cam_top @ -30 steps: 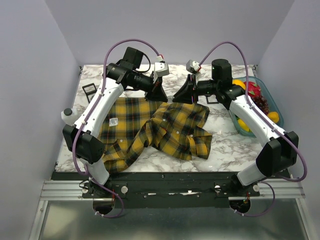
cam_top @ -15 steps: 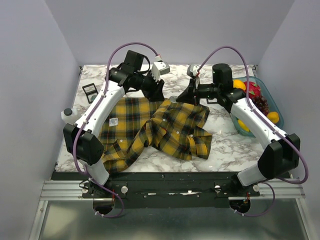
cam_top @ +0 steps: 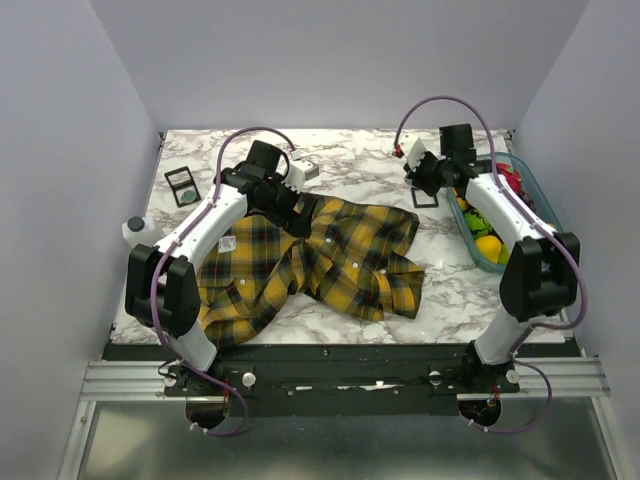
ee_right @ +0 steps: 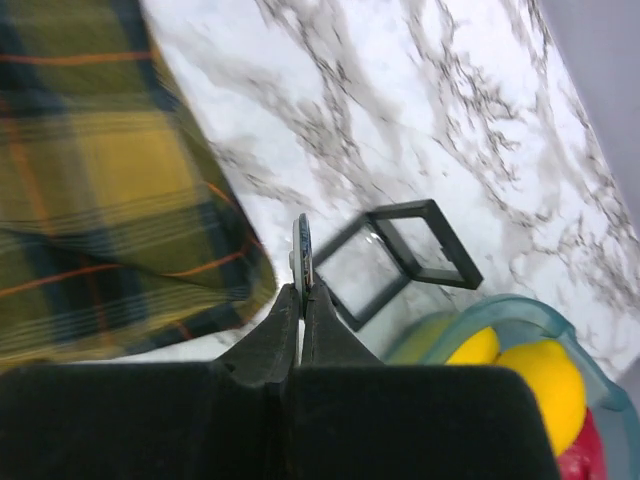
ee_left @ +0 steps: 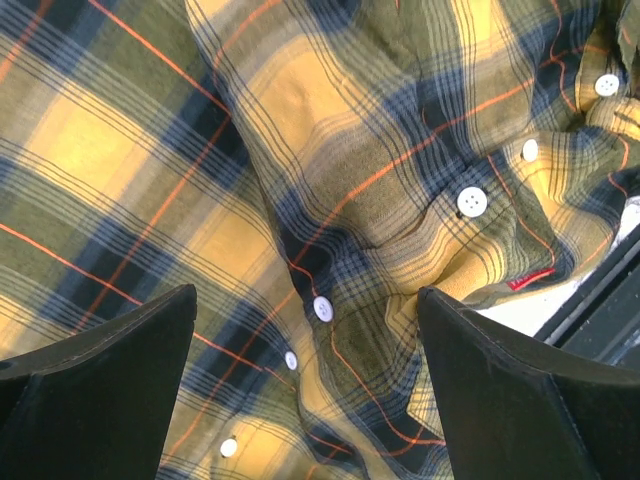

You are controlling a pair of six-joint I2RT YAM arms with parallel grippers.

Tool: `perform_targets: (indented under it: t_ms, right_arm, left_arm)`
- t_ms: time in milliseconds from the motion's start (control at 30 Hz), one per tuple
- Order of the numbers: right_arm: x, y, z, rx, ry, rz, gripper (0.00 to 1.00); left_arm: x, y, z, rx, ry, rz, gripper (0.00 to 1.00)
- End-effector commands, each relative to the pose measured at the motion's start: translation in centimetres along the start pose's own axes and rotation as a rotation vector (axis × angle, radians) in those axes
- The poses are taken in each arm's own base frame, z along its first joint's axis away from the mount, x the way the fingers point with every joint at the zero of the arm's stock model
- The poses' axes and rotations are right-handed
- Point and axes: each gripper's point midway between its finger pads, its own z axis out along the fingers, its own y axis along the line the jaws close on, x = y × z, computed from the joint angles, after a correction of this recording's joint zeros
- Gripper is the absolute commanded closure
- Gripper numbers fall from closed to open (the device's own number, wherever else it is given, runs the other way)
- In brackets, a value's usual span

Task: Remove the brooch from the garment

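Observation:
The garment (cam_top: 330, 258) is a yellow and dark plaid shirt lying crumpled across the middle of the marble table; the left wrist view shows its cloth (ee_left: 300, 150) with small white buttons. My left gripper (cam_top: 296, 216) hovers low over the collar area, and its jaws (ee_left: 310, 370) are wide open with only cloth between them. My right gripper (cam_top: 428, 181) has left the shirt and is at the back right. In the right wrist view it (ee_right: 301, 290) is shut on the brooch (ee_right: 302, 250), a thin disc seen edge-on, held above the bare table just past the shirt's edge (ee_right: 110, 190).
A black square frame (ee_right: 400, 255) lies right beyond the right gripper's tips, and another (cam_top: 182, 185) lies at the back left. A teal bin (cam_top: 478, 248) of fruit, with lemons (ee_right: 520, 375), stands along the right edge. A small white bottle (cam_top: 139, 230) sits at the left edge.
My right gripper shut on the brooch and carried it off the shirt, right toward the black frame. My left gripper opened and dropped lower over the shirt.

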Motion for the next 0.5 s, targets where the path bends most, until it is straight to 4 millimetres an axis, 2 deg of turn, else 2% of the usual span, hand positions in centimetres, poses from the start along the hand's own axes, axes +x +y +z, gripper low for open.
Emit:
perform_targets:
  t_ms: [0, 67, 100, 200, 333, 400, 467]
  right_arm:
    - [4.2, -3.2, 1.6, 0.071, 0.243, -0.185, 1.0]
    - [5.1, -4.8, 2.0, 0.108, 0.314, -0.239, 1.0]
    - [6.1, -5.0, 3.1, 0.097, 0.345, -0.25, 0.99]
    - [7.5, -6.9, 3.4, 0.148, 0.45, -0.332, 1.0]
    - [8.2, -7.9, 4.5, 0.161, 0.475, -0.414, 0.99]
    - [8.1, -8.1, 4.9, 0.159, 0.475, -0.427, 1.0]
    - [8.9, -7.9, 5.5, 0.141, 0.49, -0.438, 1.0]
  left_arm:
    - [-2.5, 0.5, -1.4, -0.052, -0.081, 0.023, 0.01]
    - [-3.0, 0.8, -1.7, -0.076, -0.083, 0.038, 0.01]
    - [-3.1, 1.0, -1.9, -0.084, -0.086, 0.042, 0.01]
    - [-3.1, 1.1, -2.2, -0.102, -0.09, 0.058, 0.01]
    - [-2.5, 1.0, -2.3, -0.1, -0.082, 0.059, 0.01]
    - [-2.4, 0.8, -2.3, -0.093, -0.082, 0.065, 0.01]
    - [-2.2, 0.7, -2.3, -0.088, -0.077, 0.064, 0.01]
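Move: The right hand holds the brooch above the table, near the open black case. The case lies about 9 cm ahead of the right hand, 3 cm to its right and 14 cm below. The fruit basket stands some 25 cm right of the case and 4 cm nearer; the garment's middle is about 34 cm left of the case and 20 cm nearer. From the left hand the case is roughly 20 cm ahead and 37 cm right, 12 cm lower. With the brooch still pinched edge-on in its closed fingers, the right hand sinks about 7 cm while going as far to the right and 6 cm forward, down towards the open black case, slowing as it nears. Its wrist rolls some 30 degrees, bringing leftward-slanting fingers round to point forward and down. Over the garment, the left hand eases up and forward about 2 cm, fingers kept wide open. ##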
